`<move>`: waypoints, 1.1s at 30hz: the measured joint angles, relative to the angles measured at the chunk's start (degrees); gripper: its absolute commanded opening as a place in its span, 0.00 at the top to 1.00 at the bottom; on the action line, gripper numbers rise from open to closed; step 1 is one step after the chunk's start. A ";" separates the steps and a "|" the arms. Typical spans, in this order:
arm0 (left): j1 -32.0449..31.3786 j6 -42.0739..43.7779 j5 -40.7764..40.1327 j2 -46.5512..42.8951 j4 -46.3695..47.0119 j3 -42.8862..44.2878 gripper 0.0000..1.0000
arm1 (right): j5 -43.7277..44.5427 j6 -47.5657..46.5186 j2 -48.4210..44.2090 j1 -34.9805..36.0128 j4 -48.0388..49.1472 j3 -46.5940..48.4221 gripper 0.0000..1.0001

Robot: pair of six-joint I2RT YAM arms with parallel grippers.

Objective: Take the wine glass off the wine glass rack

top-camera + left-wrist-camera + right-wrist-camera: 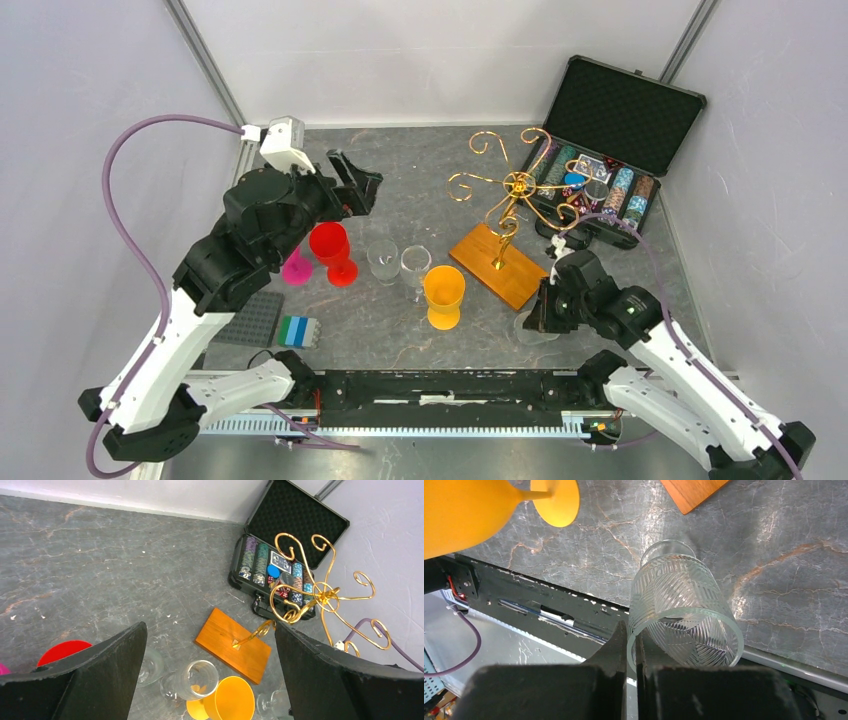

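The wine glass rack (518,185) is gold wire with curled arms on an orange-brown wooden base (498,265); nothing hangs from the arms. The left wrist view also takes in the rack (325,595). My right gripper (630,637) is shut on the rim of a clear cut-pattern wine glass (684,605), one finger inside the bowl and one outside. From above, that glass (533,330) is low near the table's front edge, right of the base. My left gripper (210,625) is open and empty, raised at the back left (355,185).
A red goblet (333,250), a pink one (296,268), two clear glasses (383,262) and a yellow goblet (443,295) stand mid-table. An open black case (605,150) of chips sits back right. A grey studded plate (248,320) and a blue-green block (297,330) lie front left.
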 measured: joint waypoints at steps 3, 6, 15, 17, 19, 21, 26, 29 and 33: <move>0.02 0.39 -1.11 -0.61 0.20 -0.61 0.00 | 0.09 0.26 2.75 0.00 0.20 0.44 0.94; 0.02 0.48 -2.10 -1.55 0.31 -1.27 0.00 | 0.07 0.68 4.76 0.00 0.52 0.68 0.85; 0.02 1.11 -4.83 -3.37 0.61 -2.47 0.00 | -0.96 4.37 6.38 0.00 3.39 1.42 0.54; 0.02 1.29 -5.05 -3.37 0.79 -2.47 0.00 | -1.60 5.22 6.38 0.00 4.35 1.42 0.54; 0.02 1.36 -5.05 -3.37 0.85 -2.47 0.00 | -2.14 6.05 6.38 0.00 5.20 1.42 0.53; 0.02 1.38 -5.05 -3.37 0.85 -2.47 0.00 | -2.47 6.62 6.29 0.00 5.73 1.42 0.52; 0.02 1.46 -5.01 -3.52 0.35 -2.47 0.00 | -2.62 7.34 5.16 0.00 6.23 2.36 0.46; 0.02 1.68 -4.85 -4.39 -1.25 -2.47 0.00 | -1.49 7.61 2.56 0.00 6.27 4.24 0.37; 0.02 2.01 -4.44 -8.44 -4.35 -2.47 0.00 | 2.71 7.13 -2.86 0.00 6.01 6.97 0.28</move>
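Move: The clear wine glass is at my right fingertips, which sit nearly shut on its left rim wall: its middle is about 3 cm to my right, 1 cm ahead and 6 cm below. The rack's wooden foot lies some 17 cm ahead and 5 cm left, the orange glass about 18 cm left and 4 cm ahead. From my left hand, the clear glass is roughly 38 cm right, 12 cm back and 36 cm below. With my right hand I ease down barely 1 cm to set the clear glass on the table, then open my fingers to let go of its rim while drifting about 3 cm left and a little forward. I then rise quickly some 7 cm, edging forward and tipping the fingertips up about 15 degrees, open and clear of the glass. My open left hand swings about 5 cm left, drawing back near the end. ##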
